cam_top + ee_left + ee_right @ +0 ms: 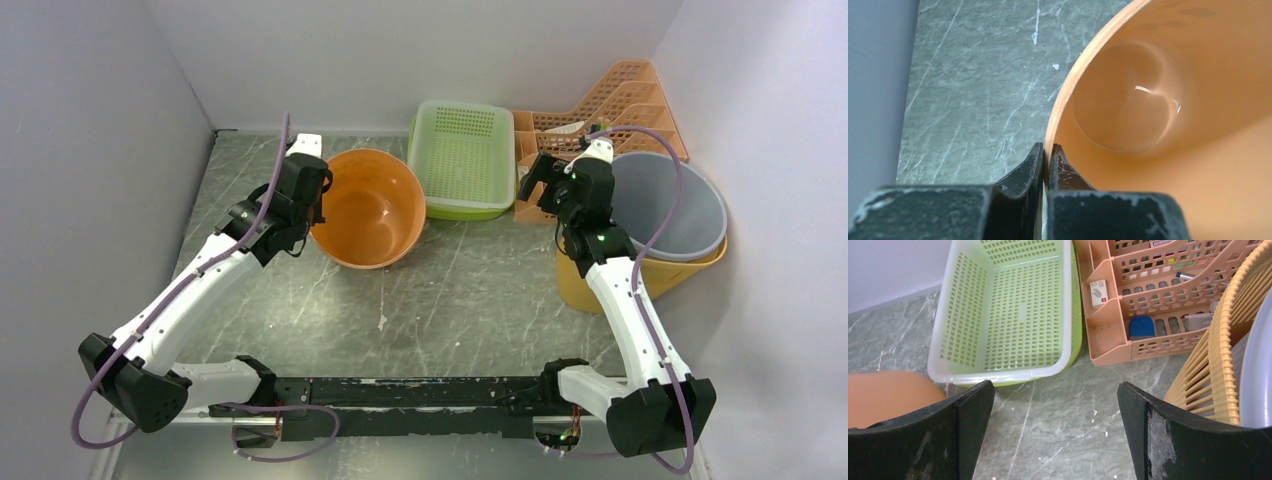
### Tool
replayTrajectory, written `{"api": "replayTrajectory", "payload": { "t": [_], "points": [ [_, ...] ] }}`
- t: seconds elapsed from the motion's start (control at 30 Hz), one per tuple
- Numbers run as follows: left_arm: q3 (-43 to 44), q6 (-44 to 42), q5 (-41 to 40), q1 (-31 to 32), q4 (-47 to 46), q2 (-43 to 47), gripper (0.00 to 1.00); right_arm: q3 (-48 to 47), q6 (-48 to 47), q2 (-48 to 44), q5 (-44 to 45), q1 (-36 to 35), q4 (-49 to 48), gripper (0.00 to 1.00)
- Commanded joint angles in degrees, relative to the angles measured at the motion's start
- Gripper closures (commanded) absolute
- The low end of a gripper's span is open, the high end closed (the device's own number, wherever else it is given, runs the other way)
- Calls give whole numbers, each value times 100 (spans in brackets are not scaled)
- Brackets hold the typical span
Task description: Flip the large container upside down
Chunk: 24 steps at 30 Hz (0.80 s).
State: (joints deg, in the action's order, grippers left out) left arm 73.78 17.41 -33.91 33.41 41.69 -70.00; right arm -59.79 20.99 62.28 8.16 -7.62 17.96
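Observation:
The large container [370, 210] is a round orange tub held above the back left of the table, its mouth facing up and its inside bare. My left gripper [322, 205] is shut on its left rim. In the left wrist view the two fingers [1046, 150] pinch the thin rim, one outside and one inside the large container [1158, 100]. My right gripper [535, 180] hangs open above the table between the baskets, holding nothing. The right wrist view shows its fingers [1053, 385] wide apart over bare table, with the large container [888, 395] at the left edge.
A green perforated basket [462, 160] sits to the right of the tub. An orange desk organiser [600, 110] stands at the back right. A grey bin [665, 205] rests inside a yellow slatted basket [600, 290] close to the right arm. Walls close in on the left, back and right.

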Motion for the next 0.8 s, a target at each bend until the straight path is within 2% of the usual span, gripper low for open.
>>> {"api": "replayTrajectory", "payload": {
  "t": [0.0,0.1,0.2,0.33,0.43,0.53,0.63,0.77],
  "points": [
    [-118,-41,208,-115,-365,-34,93,29,-36,-132,113,26,86,5],
    [-131,-158,209,-185,-441,-23,68,28,-56,-110,147,23,98,5],
    [-44,-290,282,-272,-504,-61,57,42,-61,-82,142,23,90,5],
    [169,-523,407,-301,-536,-110,21,56,-60,-58,133,24,64,5],
    [241,-699,479,-303,-625,-38,6,54,-71,-33,152,24,54,5],
    [189,-984,557,-300,-880,178,0,62,-69,-2,127,23,26,5],
    [119,-1358,824,-293,-1229,423,0,77,-56,41,100,24,-3,5],
    [-47,-1861,1584,-291,-1878,708,2,107,-21,64,48,24,-57,5]
  ]
}}
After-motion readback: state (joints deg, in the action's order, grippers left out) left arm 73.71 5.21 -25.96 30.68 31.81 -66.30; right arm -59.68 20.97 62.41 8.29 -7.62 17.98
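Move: The left hand still pinches the left edge of the orange container's rim. The container leans with its mouth towards the robot, its middle roughly 6 cm ahead, 8 cm to the right and 12 cm below the hand. The green basket stack stands some 22 cm ahead, 30 cm to the right and 22 cm below it. From the idle right hand, the container is about 37 cm to the left, 2 cm ahead and 13 cm below. The left hand lets go of the container's rim, its fingers spreading from nearly shut to fully open while it eases about 1.5 cm forward. Once they are wide, it lifts away from the rim, rising some 4.5 cm at a quickening pace, with the fingertips tipping up and the hand turning clockwise, each by about 10 degrees. ##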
